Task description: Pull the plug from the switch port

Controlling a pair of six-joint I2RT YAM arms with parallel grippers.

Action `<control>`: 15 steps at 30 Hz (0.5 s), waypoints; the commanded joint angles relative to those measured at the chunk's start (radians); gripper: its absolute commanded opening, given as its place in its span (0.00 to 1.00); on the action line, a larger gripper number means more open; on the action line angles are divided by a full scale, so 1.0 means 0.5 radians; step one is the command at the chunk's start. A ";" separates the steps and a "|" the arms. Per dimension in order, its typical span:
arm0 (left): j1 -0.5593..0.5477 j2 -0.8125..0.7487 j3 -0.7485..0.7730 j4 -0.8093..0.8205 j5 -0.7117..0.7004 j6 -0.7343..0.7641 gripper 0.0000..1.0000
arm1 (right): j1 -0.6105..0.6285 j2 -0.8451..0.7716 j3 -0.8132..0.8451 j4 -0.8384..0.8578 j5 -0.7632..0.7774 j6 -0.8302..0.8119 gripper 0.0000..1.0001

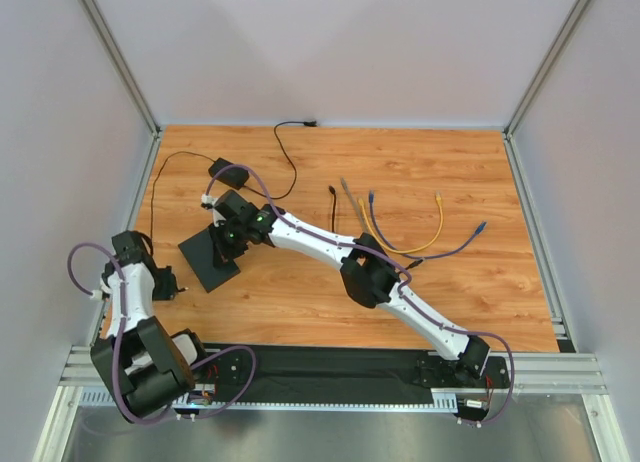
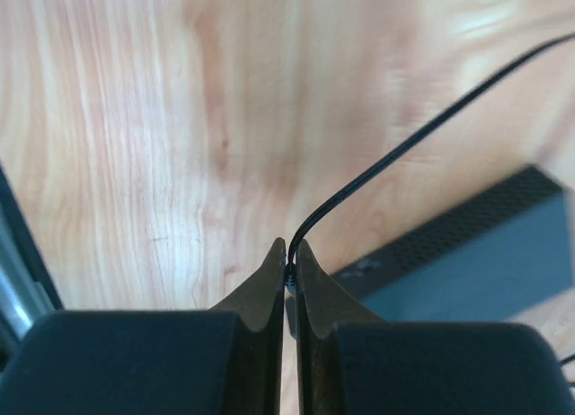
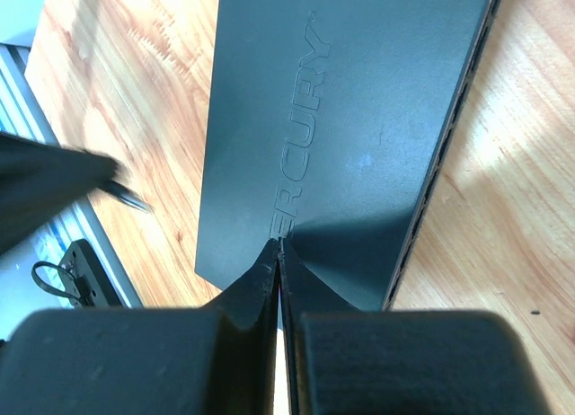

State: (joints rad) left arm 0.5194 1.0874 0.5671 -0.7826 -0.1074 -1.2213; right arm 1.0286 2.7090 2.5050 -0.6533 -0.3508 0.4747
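The switch [image 1: 205, 260] is a flat black box on the wooden table, with embossed lettering on its top face [image 3: 359, 119]. My right gripper [image 1: 224, 248] reaches across to it. Its tips [image 3: 278, 249] are shut and rest on the switch's top, holding nothing. My left gripper [image 1: 178, 284] is just left of the switch. It is shut [image 2: 290, 253] on a small black plug [image 2: 290, 274]. The plug's thin black cable [image 2: 404, 145] runs up and to the right. The plug sits apart from the switch [image 2: 476, 271], over bare wood.
A small black power brick [image 1: 228, 172] lies behind the switch, with thin black cables [image 1: 290, 167] leading away. Loose yellow [image 1: 420, 244], blue [image 1: 440, 250] and black [image 1: 333, 204] network cables lie on the right half of the table. Metal frame rails [image 1: 545, 232] border it.
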 commanded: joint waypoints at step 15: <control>-0.250 -0.184 1.000 0.261 0.255 1.129 0.00 | -0.290 -0.843 -1.076 0.429 0.139 -0.274 0.35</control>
State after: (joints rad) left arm 0.4629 0.9680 0.9802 -0.7322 -0.0685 -0.7883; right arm 0.9451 2.4359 2.0476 -0.4614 -0.3592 0.3889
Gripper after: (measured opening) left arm 0.072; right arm 0.333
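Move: The left fingers already hold the black lead's plug, its tip sticking out about 2 cm to their right. From that hand the switch lies about 7 cm ahead and 9 cm to the right, 1 cm lower, and the power adapter about 30 cm ahead and 9 cm right. The right hand's shut fingertips are over the switch's near right end, with the switch's middle roughly 3 cm ahead, 3 cm left and 1 cm below. Fast upward, the left hand lifts away from the switch by some 17 cm and reaches about 8 cm forward, drifting a little left, its fingertips swinging outward to the front and left while the hand turns clockwise; the grip on the plug stays shut. The right hand opens and, after a brief pause, pulls away from the switch to the right, slightly forward and up. ##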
